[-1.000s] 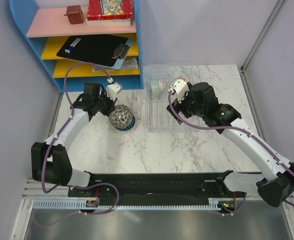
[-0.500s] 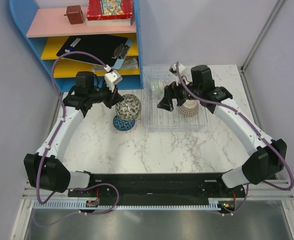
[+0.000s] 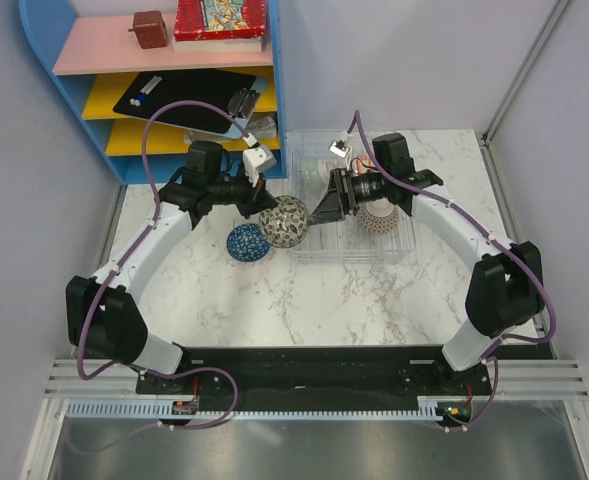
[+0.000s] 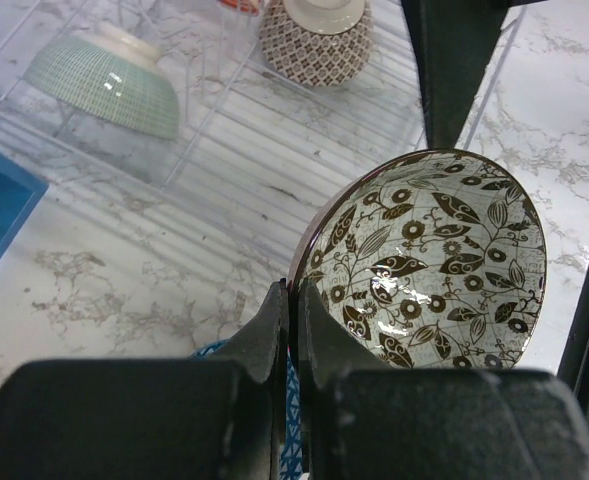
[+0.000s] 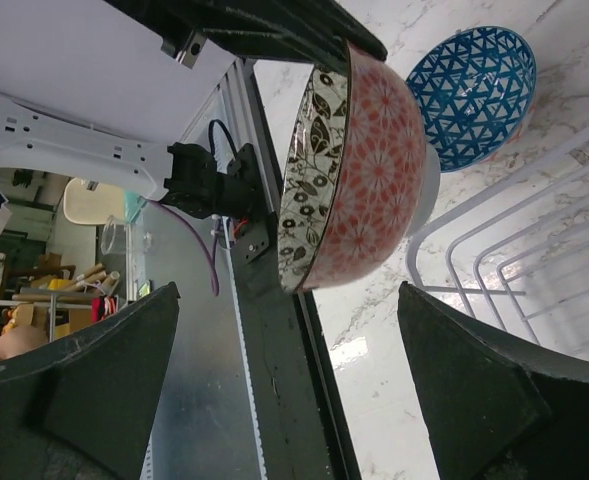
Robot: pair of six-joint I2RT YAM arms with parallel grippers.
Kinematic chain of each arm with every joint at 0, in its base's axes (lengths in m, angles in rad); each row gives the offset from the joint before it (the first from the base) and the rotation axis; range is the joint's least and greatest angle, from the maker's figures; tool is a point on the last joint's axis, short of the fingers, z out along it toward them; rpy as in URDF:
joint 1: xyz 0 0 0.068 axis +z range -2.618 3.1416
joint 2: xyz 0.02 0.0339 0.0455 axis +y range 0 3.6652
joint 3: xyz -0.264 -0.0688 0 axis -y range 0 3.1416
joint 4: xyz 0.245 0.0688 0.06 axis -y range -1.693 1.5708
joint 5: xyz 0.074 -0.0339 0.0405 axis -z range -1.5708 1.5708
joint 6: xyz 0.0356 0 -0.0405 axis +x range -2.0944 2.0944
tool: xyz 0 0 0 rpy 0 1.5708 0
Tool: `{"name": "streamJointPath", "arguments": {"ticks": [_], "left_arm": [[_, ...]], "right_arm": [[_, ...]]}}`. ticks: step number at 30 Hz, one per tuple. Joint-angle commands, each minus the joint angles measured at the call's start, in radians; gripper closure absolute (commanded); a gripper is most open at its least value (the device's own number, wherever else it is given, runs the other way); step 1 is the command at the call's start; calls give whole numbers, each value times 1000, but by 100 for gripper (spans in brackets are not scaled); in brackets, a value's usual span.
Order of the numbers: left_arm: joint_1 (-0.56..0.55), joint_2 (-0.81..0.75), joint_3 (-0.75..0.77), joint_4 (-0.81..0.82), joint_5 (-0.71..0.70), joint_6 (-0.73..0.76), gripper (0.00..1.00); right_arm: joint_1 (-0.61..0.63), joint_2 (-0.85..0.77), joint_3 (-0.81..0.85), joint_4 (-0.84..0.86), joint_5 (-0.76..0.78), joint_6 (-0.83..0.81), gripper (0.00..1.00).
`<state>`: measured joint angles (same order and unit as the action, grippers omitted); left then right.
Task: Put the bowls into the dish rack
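My left gripper [image 3: 265, 207] is shut on the rim of an orange-red bowl [image 3: 285, 222] with a white, leaf-patterned inside [image 4: 429, 260]. It holds the bowl tilted in the air at the left edge of the clear dish rack [image 3: 404, 238]. My right gripper [image 3: 321, 208] stands open over the rack and faces this bowl. In the right wrist view the bowl [image 5: 364, 170] hangs just beyond the wide-spread fingers [image 5: 79, 395]. A pale green bowl [image 4: 104, 85] and a brown mesh-patterned bowl [image 4: 314, 45] lie in the rack. A blue bowl [image 3: 244, 243] sits on the table beside the rack.
A blue shelf unit [image 3: 124, 150] stands at the back left with a clipboard [image 3: 189, 97], a book and a small brown box on it. Grey walls close in both sides. The rack's wire slots [image 5: 519, 265] show beside the held bowl.
My left arm has lifted the patterned bowl off the blue bowl and carried it right to the rack's edge. My right arm has swung left, its open gripper now facing the bowl.
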<state>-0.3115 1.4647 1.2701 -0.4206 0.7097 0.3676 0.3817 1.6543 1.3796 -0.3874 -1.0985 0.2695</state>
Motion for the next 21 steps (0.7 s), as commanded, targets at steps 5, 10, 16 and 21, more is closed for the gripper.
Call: {"name": "streamJointPath", "arguments": {"ticks": [5,10,16,21], "left_arm": [[-87,-20,71,88,43,-50,98],[-112,-30,84,91,37,-52,98],[-124,-29,84,92,33,-50,98],[-127,-30,81,97,25,-48,98]], "right_arm": [[0,42,-24,84,-63,17,2],[0,62,-28,85,-75,13,2],[0,73,-24,85,-153,19,2],[0,78,-24,88,-213,23,5]]}}
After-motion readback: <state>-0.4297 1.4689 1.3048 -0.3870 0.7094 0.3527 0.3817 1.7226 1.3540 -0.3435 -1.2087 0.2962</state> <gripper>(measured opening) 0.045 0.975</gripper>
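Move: The left hand holds the leaf-pattern bowl by its rim, the bowl's middle some 5 cm right, 4 cm back and 3 cm below. The right gripper, where it is being taken, is about 13 cm to the left hand's right and 4 cm back. From the right hand, the bowl lies roughly 8 cm left, level ahead, 2 cm lower; the blue bowl 21 cm left, 2 cm ahead; the patterned bowl 14 cm right, 8 cm ahead, both about 16 cm below. Still pinching the rim between shut fingers, the left hand carries the leaf-pattern bowl about 5 cm to the right, also back and slightly up, in between the right gripper's wide-open fingers, easing to a stop with a slight clockwise turn. The right hand stays open, fingers pointing left, and sinks some 2 cm before coming partly back up; whether it touches the bowl can't be seen. ##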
